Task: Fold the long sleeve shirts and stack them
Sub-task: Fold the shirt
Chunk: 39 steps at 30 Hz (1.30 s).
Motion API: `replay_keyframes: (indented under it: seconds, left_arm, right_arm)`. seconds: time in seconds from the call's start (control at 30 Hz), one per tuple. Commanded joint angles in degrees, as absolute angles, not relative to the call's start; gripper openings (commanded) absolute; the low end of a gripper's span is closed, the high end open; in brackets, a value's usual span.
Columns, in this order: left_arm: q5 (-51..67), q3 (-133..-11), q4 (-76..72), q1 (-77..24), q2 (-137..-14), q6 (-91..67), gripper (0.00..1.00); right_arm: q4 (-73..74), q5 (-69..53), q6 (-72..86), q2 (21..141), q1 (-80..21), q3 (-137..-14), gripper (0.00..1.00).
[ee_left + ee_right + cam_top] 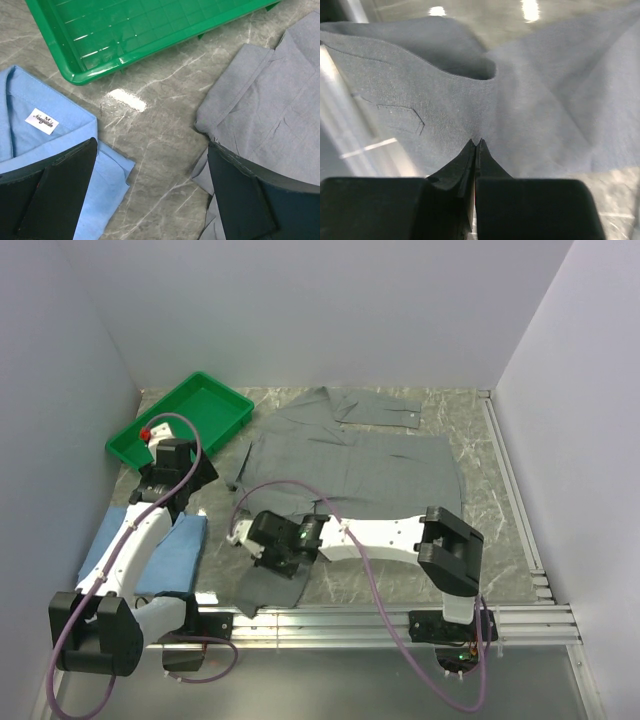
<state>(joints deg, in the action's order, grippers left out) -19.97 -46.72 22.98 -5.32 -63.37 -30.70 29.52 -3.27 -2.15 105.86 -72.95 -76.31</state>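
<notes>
The grey long sleeve shirt (360,465) lies spread across the middle of the table, one sleeve (385,410) reaching to the back. My right gripper (272,545) is at its near left part, and its jaws (476,142) are shut on a pinch of the grey cloth (545,100). A stitched pocket outline (400,117) shows just left of the pinch. The light blue shirt (175,550) lies folded at the near left, its collar label (42,121) showing. My left gripper (150,165) hovers open over bare table between the blue shirt (30,145) and the grey collar (280,100), holding nothing.
A green plastic tray (130,445) stands at the back left, its near rim (80,77) just beyond my left gripper. White walls close in the left, back and right sides. A metal rail (400,618) runs along the near edge.
</notes>
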Motion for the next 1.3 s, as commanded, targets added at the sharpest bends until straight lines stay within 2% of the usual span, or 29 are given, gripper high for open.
replay_keyframes:
  seconds: [0.0,0.27,0.3,0.33,0.37,0.4,0.47,0.57,0.7,0.83,0.9,1.17,1.27]
  left_arm:
    - [-18.99,-47.9,21.27,-5.1,-63.11,-30.76,0.98]
    - [-18.11,-47.9,21.18,-5.1,-63.37,-30.59,0.98]
    - [-18.02,-47.81,21.09,-5.1,-63.37,-30.5,0.98]
    - [-17.84,-47.73,21.18,-5.1,-63.28,-30.5,0.98]
    - [-17.75,-47.72,21.09,-5.1,-63.37,-30.41,0.98]
    - [-17.58,-47.72,21.01,-5.1,-63.46,-30.41,0.98]
    - [-17.14,-47.9,21.09,-5.1,-63.81,-30.32,0.98]
    - [-16.09,-47.9,21.27,-5.1,-64.42,-30.23,0.98]
    - [-14.33,-48.25,21.44,-5.1,-66.09,-30.15,0.98]
    - [-14.33,-49.13,22.41,-5.1,-67.59,-30.41,0.98]
    - [-14.59,-49.04,22.68,-5.1,-67.76,-30.41,0.98]
    - [-14.85,-49.04,22.68,-5.1,-67.32,-30.59,0.98]
    - [-15.03,-49.04,22.85,-5.01,-67.41,-30.59,0.98]
  right_arm:
    - [25.85,-0.09,-0.09,100.38,-67.34,-74.63,0.0]
    - [25.57,-0.09,7.81,95.89,-46.62,-73.56,0.0]
    - [25.75,1.83,10.43,95.8,-45.28,-73.91,0.13]
    - [26.01,2.8,11.76,95.63,-44.22,-74.7,0.22]
    - [26.36,4.2,14.56,95.36,-42.64,-75.05,0.38]
    - [26.72,7.18,15.81,95.36,-42.11,-75.32,0.45]
    - [28.38,9.48,19.05,95.19,-41.4,-76.46,0.53]
    - [28.92,13.8,20.05,94.57,-41.4,-77.08,0.56]
    - [24.88,9.05,9.98,92.38,-46.21,-75.76,0.58]
    - [24.35,14.58,0.54,95.43,-58.32,-77.69,0.67]
    - [24.61,17.04,-4.03,98.42,-61.33,-78.66,0.7]
    - [28.74,22.49,-9.83,107.66,-71.09,-84.2,0.71]
    - [28.74,28.11,-11.07,110.65,-72.59,-83.76,0.71]
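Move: The right gripper already pinches the near sleeve, whose cuff end trails about 8 cm back of it. The shirt body this sleeve folds onto has its middle some 24 cm ahead and 21 cm to the right, barely below. The collar end lies about 22 cm ahead and 5 cm left; the folded blue shirt roughly 6 cm ahead and 27 cm left. From the left gripper the shirt body's middle is about 38 cm right, 3 cm ahead and 10 cm below. Sweep the right gripper quickly forward and right, about 20 cm out and rising some 5 cm, to carry the pinched sleeve over the shirt body; open the fingers there and let go. Then bring it back and left, fingers open, tipping the fingertips forward and sinking towards the cuff. Lower the open left gripper about 3 cm. ##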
